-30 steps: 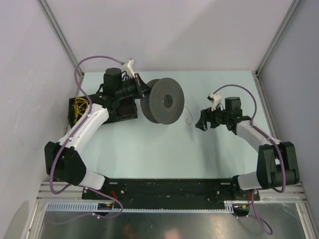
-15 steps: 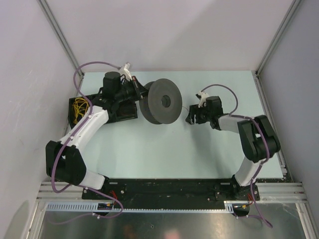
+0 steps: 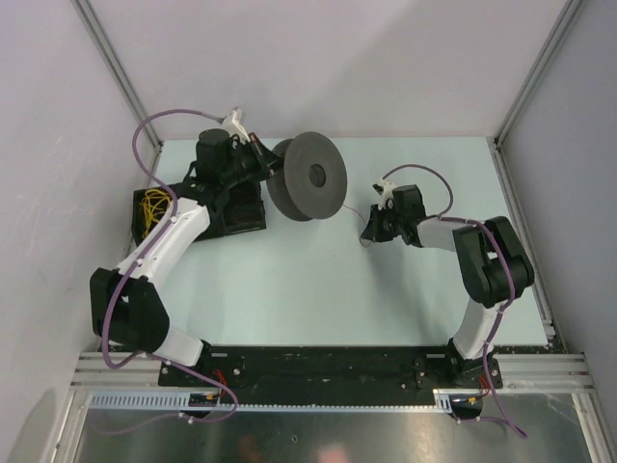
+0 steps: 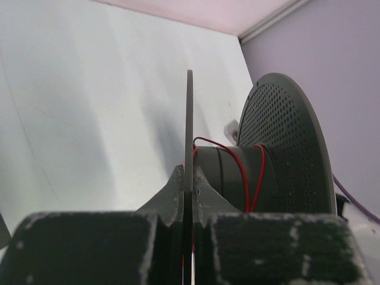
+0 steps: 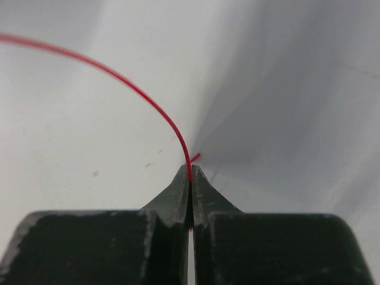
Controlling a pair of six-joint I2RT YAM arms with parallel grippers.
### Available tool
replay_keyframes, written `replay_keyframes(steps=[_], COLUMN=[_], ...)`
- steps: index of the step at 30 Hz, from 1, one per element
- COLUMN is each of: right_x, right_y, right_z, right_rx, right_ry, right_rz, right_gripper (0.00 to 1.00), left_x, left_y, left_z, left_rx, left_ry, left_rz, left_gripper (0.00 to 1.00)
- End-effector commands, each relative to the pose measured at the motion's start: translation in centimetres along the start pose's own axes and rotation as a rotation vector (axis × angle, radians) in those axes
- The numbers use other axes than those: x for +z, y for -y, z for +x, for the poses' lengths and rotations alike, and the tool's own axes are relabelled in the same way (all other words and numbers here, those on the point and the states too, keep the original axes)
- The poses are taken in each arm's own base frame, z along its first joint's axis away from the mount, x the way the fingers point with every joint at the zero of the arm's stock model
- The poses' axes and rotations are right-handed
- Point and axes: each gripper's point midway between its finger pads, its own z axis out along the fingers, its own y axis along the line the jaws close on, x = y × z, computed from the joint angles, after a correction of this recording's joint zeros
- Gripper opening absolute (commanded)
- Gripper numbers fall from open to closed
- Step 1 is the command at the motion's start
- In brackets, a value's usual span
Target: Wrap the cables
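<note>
A big dark grey spool (image 3: 308, 177) is held up in the air over the back of the table. My left gripper (image 3: 267, 164) is shut on its near flange (image 4: 189, 119), which sits edge-on between the jaws (image 4: 190, 173). Thin red cable (image 4: 244, 172) loops loosely round the hub in a couple of turns. To the right of the spool, my right gripper (image 3: 369, 230) hangs low over the table. Its jaws (image 5: 190, 169) are shut on the red cable (image 5: 119, 77), which curves up and off to the left. A short free end (image 5: 195, 157) pokes out just past the tips.
A black box holding yellow wires (image 3: 154, 207) sits at the left edge, with a black stand (image 3: 239, 214) beside it under the left arm. Purple arm cables (image 3: 145, 145) loop above both wrists. Walls close in the table on the left, back and right.
My right gripper has moved left toward the spool and gone from open to shut on the red cable. The left arm has carried the spool slightly back.
</note>
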Motion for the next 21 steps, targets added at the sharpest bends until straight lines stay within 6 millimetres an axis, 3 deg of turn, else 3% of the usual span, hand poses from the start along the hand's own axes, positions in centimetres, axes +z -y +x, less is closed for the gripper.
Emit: replay_keyframes(steps=[1,5,10,16,21], right_x=[-4.2,-7.5,-11.0,-14.9,-17.8], right_y=[-5.5,-10.4,-16.7,-21.6,-23.0], right_z=[-1.2,-0.4,-1.6,-6.8,-13.3], right_rx=[-0.159,-0.465,-0.893,-1.190,-1.276], right_ry=[-0.026,-0.036,0.102,0.347,0.537], right_rz=[-0.146,-0.223,-0.277,-0.221,-0.126], right_gripper=[0.00,0.00,0.00,0.00,0.00], left_x=[0.0,0.4,1.8,3.3,3.6], left_y=[1.7,0.6,-1.0,-2.3,-2.2], left_z=[-7.9,-11.1,-11.6,-8.3,-3.7], left_rx=[0.017,0.021,0.049,0.243,0.394], left_ry=[0.254,0.352,0.360,0.271,0.137], left_rz=[-0.024,-0.130,-0.227,-0.299,-0.252], left_gripper=[0.00,0.00,0.00,0.00,0.00])
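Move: The left hand holds the spool by its near-left flange, the spool's middle being about 7 cm to that hand's right, 1 cm ahead and 4 cm lower; the dark tray's right compartment lies some 7 cm ahead, 9 cm left and 26 cm below. The right hand, already shut on the red cable's free end close to the table, has the spool roughly 21 cm above, 13 cm to its left and 3 cm ahead. Keeping its pinch on the red cable's end, the right hand sweeps up a good 20 cm, back about 12 cm towards the base and 10 cm left, drawing the cable up to the spool's height on the base side while its fingers swing counter-clockwise and tip strongly upward. The left hand, still gripping the flange, carries the spool forward and slightly up and left, away over the table, turning it counter-clockwise, then sinks about 4 cm and eases slightly back with the hand's left side rolling up. ##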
